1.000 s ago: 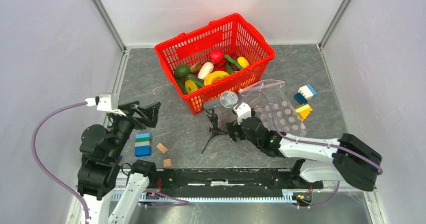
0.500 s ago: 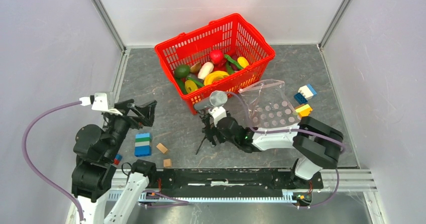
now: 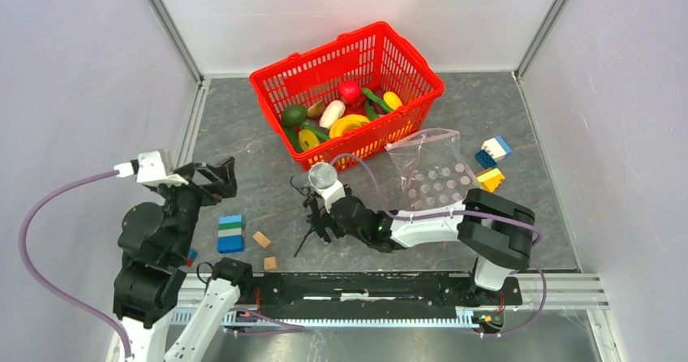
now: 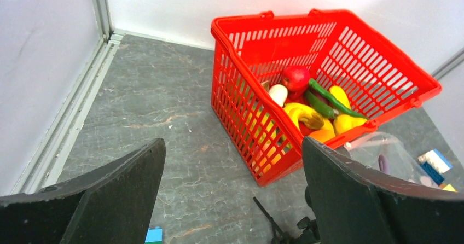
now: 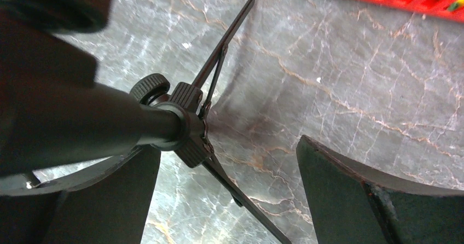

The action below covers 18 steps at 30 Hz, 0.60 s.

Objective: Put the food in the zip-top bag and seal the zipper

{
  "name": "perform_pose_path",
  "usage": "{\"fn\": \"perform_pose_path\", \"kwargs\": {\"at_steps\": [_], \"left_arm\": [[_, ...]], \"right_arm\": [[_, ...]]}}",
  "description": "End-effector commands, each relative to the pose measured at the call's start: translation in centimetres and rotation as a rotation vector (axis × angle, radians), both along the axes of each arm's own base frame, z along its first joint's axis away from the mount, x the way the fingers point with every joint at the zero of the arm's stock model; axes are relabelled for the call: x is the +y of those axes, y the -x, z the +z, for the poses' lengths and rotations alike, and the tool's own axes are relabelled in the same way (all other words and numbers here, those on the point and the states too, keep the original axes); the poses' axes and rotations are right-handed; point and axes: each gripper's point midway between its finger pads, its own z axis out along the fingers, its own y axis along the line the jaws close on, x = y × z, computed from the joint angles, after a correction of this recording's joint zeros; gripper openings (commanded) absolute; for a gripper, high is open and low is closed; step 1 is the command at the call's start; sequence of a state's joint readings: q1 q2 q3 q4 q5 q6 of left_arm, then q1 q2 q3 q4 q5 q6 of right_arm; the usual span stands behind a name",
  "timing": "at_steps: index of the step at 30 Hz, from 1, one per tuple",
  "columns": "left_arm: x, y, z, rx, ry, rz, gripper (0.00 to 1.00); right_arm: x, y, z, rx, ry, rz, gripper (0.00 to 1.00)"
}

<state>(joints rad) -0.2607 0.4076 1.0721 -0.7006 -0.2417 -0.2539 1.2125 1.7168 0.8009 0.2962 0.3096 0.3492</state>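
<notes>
The food [image 3: 341,114], glossy toy fruit and vegetables in red, yellow, green and white, lies in the red mesh basket [image 3: 284,74]; the left wrist view shows the food [image 4: 306,110] from the side. The clear dotted zip-top bag [image 3: 434,179] lies right of the basket, its zipper [image 3: 422,139] along the far edge. A corner of the bag [image 4: 383,156] shows in the left wrist view. My left gripper [image 3: 221,177] hovers open at the left, empty, its midpoint [image 4: 232,200] aimed at the basket. My right gripper [image 3: 318,216] is open, low over the floor [image 5: 227,200], well left of the bag.
A small microphone [image 3: 322,175] on a black tripod [image 5: 186,123] stands between the right gripper's fingers, its hub against the left finger. A blue, green and white brick stack [image 3: 230,234] and two wooden cubes [image 3: 261,239] lie near the left arm. More bricks [image 3: 491,163] sit right of the bag.
My right arm has swung left off the bag, and the microphone tripod has shifted left with it. The left gripper has drawn back slightly to the left.
</notes>
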Motion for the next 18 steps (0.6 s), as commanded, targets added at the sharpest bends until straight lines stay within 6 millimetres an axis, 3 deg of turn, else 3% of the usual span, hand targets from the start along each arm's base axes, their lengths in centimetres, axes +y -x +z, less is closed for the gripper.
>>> {"fn": "perform_pose_path", "kwargs": {"at_steps": [1, 6, 10, 14, 18], "left_arm": [[0.9, 0.8, 1.4, -0.076, 0.101, 0.056, 1.00], [-0.5, 1.2, 0.3, -0.005, 0.113, -0.019, 1.00], [-1.1, 2.0, -1.7, 0.072, 0.088, -0.064, 1.00], [-2.9, 2.8, -2.3, 0.082, 0.101, -0.170, 1.00], [-3.8, 3.4, -3.2, 0.116, 0.093, -0.231, 1.00]], "right_arm": [[2.3, -0.6, 3.4, -0.057, -0.073, -0.015, 0.98], [2.1, 1.5, 3.9, -0.028, -0.104, 0.049, 0.98], [0.6, 1.3, 4.8, -0.054, -0.113, 0.009, 0.98], [-0.5, 1.6, 6.1, -0.065, -0.136, 0.008, 0.98], [-2.9, 1.9, 6.5, -0.058, -0.184, -0.043, 0.98]]}}
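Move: The mic stand the open right hand has been shoving stands right at its fingers, its middle about 5 cm ahead and 3 cm to the left. The basket is some 28 cm ahead and 7 cm to the right; the zip-top bag lies roughly 14 cm ahead and 28 cm to the right, 4 cm lower. From the left hand, the stand is about 8 cm ahead, 17 cm to the right and 30 cm below. Open right hand nudges the mic stand 1 cm left, then rises 5 cm clear; left hand retreats, sinking. ##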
